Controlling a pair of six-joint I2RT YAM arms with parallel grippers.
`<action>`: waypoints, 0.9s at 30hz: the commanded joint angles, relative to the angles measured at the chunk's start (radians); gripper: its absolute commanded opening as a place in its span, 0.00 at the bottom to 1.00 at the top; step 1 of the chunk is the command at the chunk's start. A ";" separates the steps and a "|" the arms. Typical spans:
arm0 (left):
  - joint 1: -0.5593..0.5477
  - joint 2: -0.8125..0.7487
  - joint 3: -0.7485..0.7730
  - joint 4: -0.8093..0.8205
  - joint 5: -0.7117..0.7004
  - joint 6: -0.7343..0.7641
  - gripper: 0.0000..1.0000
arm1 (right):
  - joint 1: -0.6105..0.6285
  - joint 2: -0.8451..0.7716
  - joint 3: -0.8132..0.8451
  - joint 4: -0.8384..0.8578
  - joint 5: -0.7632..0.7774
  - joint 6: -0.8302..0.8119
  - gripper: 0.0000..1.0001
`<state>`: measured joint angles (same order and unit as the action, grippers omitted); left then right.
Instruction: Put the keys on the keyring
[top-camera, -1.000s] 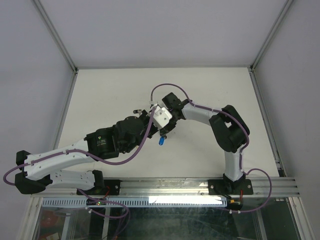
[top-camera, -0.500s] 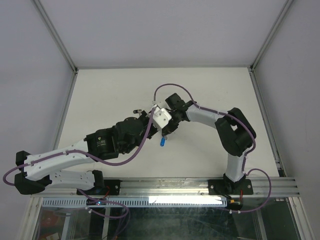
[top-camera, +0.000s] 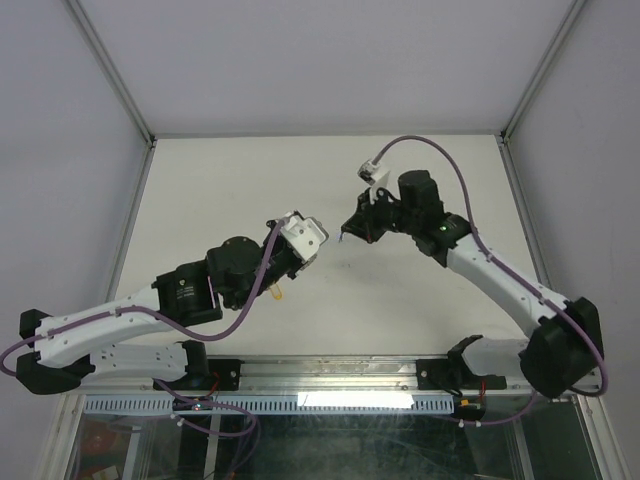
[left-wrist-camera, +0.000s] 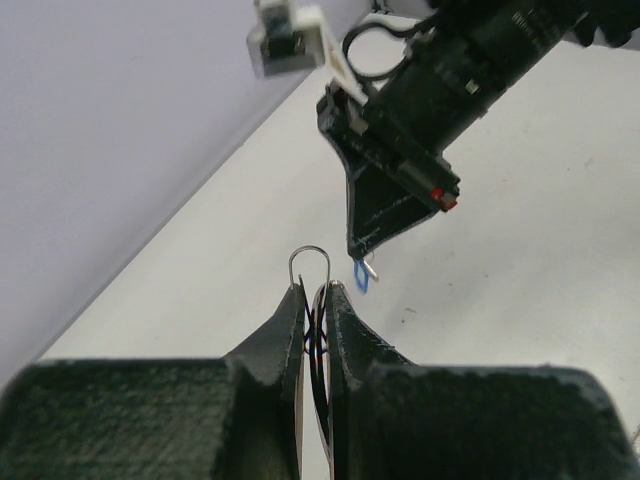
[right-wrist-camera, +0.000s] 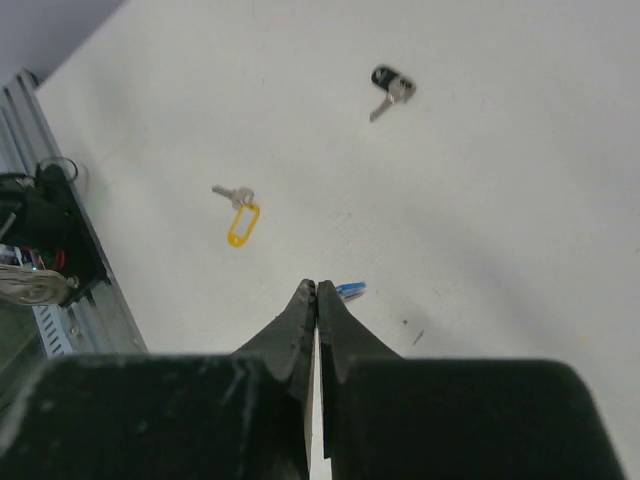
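My left gripper (left-wrist-camera: 315, 290) is shut on the keyring (left-wrist-camera: 310, 262); a thin silver wire loop sticks out just past its fingertips. From above, the left gripper (top-camera: 312, 244) hovers over the table's middle. A short way ahead of it is my right gripper (left-wrist-camera: 362, 250), which is shut (right-wrist-camera: 317, 285). The blue-headed key (left-wrist-camera: 362, 273) hangs at its tip and pokes out beside the right finger (right-wrist-camera: 350, 290). The yellow-tag key (right-wrist-camera: 240, 215) lies flat on the table, also visible near the left arm (top-camera: 277, 293).
A black-headed key (right-wrist-camera: 390, 85) lies on the white table further off. A metal rail (top-camera: 350, 375) with the arm bases runs along the near edge. Grey enclosure walls (top-camera: 60, 150) border the table on the left, back and right.
The right gripper has closed and pulled up and away to the right, and the blue key has left its spot on the table. The left arm shifted slightly, uncovering the yellow-tag key.
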<state>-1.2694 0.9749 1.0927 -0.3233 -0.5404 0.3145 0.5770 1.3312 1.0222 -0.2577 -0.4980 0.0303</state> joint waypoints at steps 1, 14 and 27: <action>-0.002 -0.001 0.046 0.073 0.066 0.016 0.00 | -0.031 -0.193 -0.064 0.249 -0.054 0.052 0.00; -0.003 0.040 0.145 -0.008 0.278 0.060 0.00 | -0.036 -0.462 -0.082 0.401 -0.213 0.006 0.00; -0.004 0.135 0.269 -0.169 0.450 0.121 0.00 | -0.037 -0.434 0.147 -0.011 -0.439 -0.246 0.00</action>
<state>-1.2690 1.1034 1.2961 -0.4679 -0.1608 0.4034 0.5426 0.8715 1.0660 -0.1394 -0.7967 -0.1131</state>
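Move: My right hand already holds the blue key. The keyring, clamped in my left hand, lies about 7 cm back, 5 cm left and 14 cm above my right hand. On the table, some 18 cm below my right hand, the yellow key is about 17 cm left and 6 cm back, and the black key is 16 cm left and 9 cm ahead. From my left hand, the blue key is about 8 cm ahead, 6 cm right and 16 cm down, and the yellow key 2 cm ahead, 11 cm left and 32 cm down. I lift the blue key about 20 cm with my right hand, drawing it back some 9 cm towards the keyring, and tip my fingers up from slanting down until they point level to my left. My left hand carries the keyring about 6 cm right and 4 cm back to meet it, turning some 20 degrees clockwise. Both grippers keep their hold. ##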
